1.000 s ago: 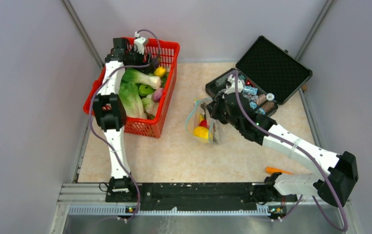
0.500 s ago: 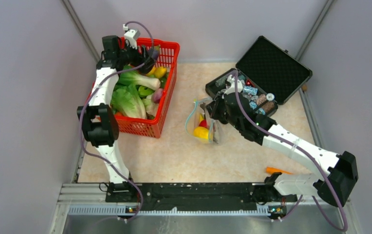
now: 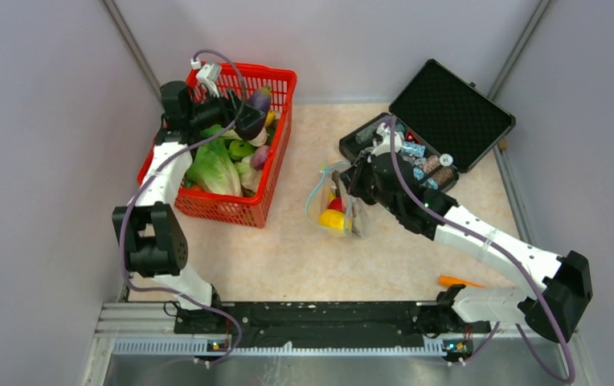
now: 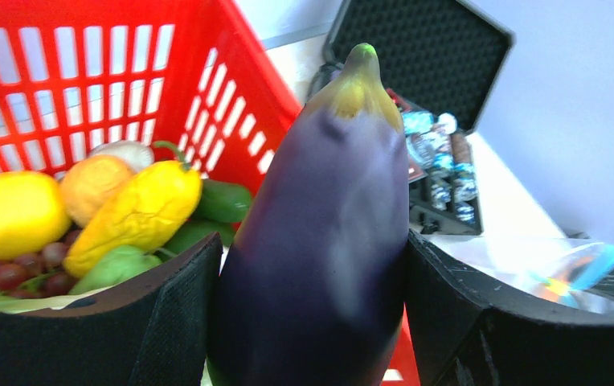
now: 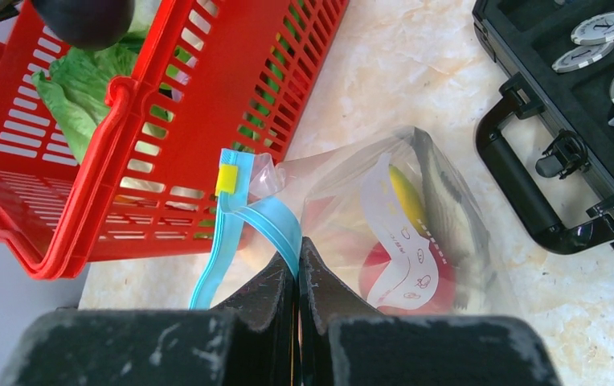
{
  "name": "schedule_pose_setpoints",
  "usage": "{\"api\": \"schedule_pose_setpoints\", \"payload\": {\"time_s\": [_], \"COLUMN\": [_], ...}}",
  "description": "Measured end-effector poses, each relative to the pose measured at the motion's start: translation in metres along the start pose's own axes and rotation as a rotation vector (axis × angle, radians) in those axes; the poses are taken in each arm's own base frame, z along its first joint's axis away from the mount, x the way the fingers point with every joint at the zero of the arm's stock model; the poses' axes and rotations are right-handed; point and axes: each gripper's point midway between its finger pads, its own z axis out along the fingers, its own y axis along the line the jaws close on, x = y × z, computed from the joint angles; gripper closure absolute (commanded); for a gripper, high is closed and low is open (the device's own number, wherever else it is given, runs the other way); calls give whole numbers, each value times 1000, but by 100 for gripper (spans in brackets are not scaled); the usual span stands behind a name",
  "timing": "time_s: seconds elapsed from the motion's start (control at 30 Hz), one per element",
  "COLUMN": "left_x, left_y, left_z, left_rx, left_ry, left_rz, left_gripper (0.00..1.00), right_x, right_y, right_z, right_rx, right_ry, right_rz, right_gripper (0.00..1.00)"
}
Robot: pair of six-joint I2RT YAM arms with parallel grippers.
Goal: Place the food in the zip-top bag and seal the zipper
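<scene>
My left gripper [image 3: 249, 111] is shut on a dark purple eggplant [image 4: 320, 233], held stem-up over the back of the red mesh basket [image 3: 239, 211]. More food lies in the basket: leafy greens [image 3: 211, 169], yellow pieces [image 4: 131, 213] and green ones. The clear zip-top bag [image 3: 344, 225] stands on the table right of the basket, with a yellow piece [image 3: 332, 219] and a red round one [image 5: 392, 277] inside. My right gripper [image 5: 297, 251] is shut on the bag's mouth edge, pinching the light-blue zipper [image 5: 276, 217], which loops open towards the basket.
An open black case [image 3: 440, 112] with poker chips sits at the back right, its handle [image 5: 521, 189] close to the bag. An orange stick [image 3: 458, 281] lies near the right arm's base. Grey walls close in on both sides.
The left arm has risen out of the basket with the eggplant in its jaws and swung towards the bag. The right arm and the bag have not moved.
</scene>
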Motion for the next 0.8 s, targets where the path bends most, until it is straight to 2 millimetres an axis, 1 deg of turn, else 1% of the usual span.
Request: {"api": "schedule_pose_setpoints", "payload": {"time_s": [0.1,0.23,0.33,0.47,0.53,0.6,0.7,0.8], "left_x": [-6,-4,-1,-4,-2,7,32,45], "left_y": [-19,-42,-65,-106,-129,-151,-189,-230], "left_z": [-7,-15,-19,-22,-25,-27,-30,-39], "left_rx": [41,101,180,341,422,491,595,677], "left_ry": [-39,-71,-113,-167,-191,-194,-164,-142], "left_rz": [-26,-100,-175,-273,-308,-334,-354,-297], "left_gripper": [96,95,95,96,93,92,90,87], "right_x": [-1,-3,-3,-4,-5,-6,-7,-7], "right_y": [0,1,1,3,3,4,6,6], "right_z": [0,1,1,2,2,2,2,2], "right_rx": [0,-4,-8,-12,-11,-16,-21,-21], "right_ry": [-4,-9,-15,-20,-22,-25,-29,-29], "right_rz": [3,6,12,16,22,29,39,46], "right_gripper": [100,100,100,100,100,100,100,100]}}
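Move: My left hand has the eggplant over the basket, whose middle lies some 17 cm below and 9 cm to the left. The bag's open mouth is about 22 cm back, 18 cm to the right and 8 cm lower; the black case stands roughly 20 cm farther out and 20 cm to the right of that mouth. From my right hand, which pinches the rim, the mouth's middle is about 7 cm left, 3 cm back and 4 cm down. Still gripping the eggplant, I draw my left hand back about 19 cm and across to the right some 12 cm, rising about 6 cm and speeding up, over the basket's right wall towards the bag mouth. On the way I swing its fingers clockwise by nearly 30 degrees and tip them up past level. My right hand stays almost in place, keeping its pinch on the rim. ##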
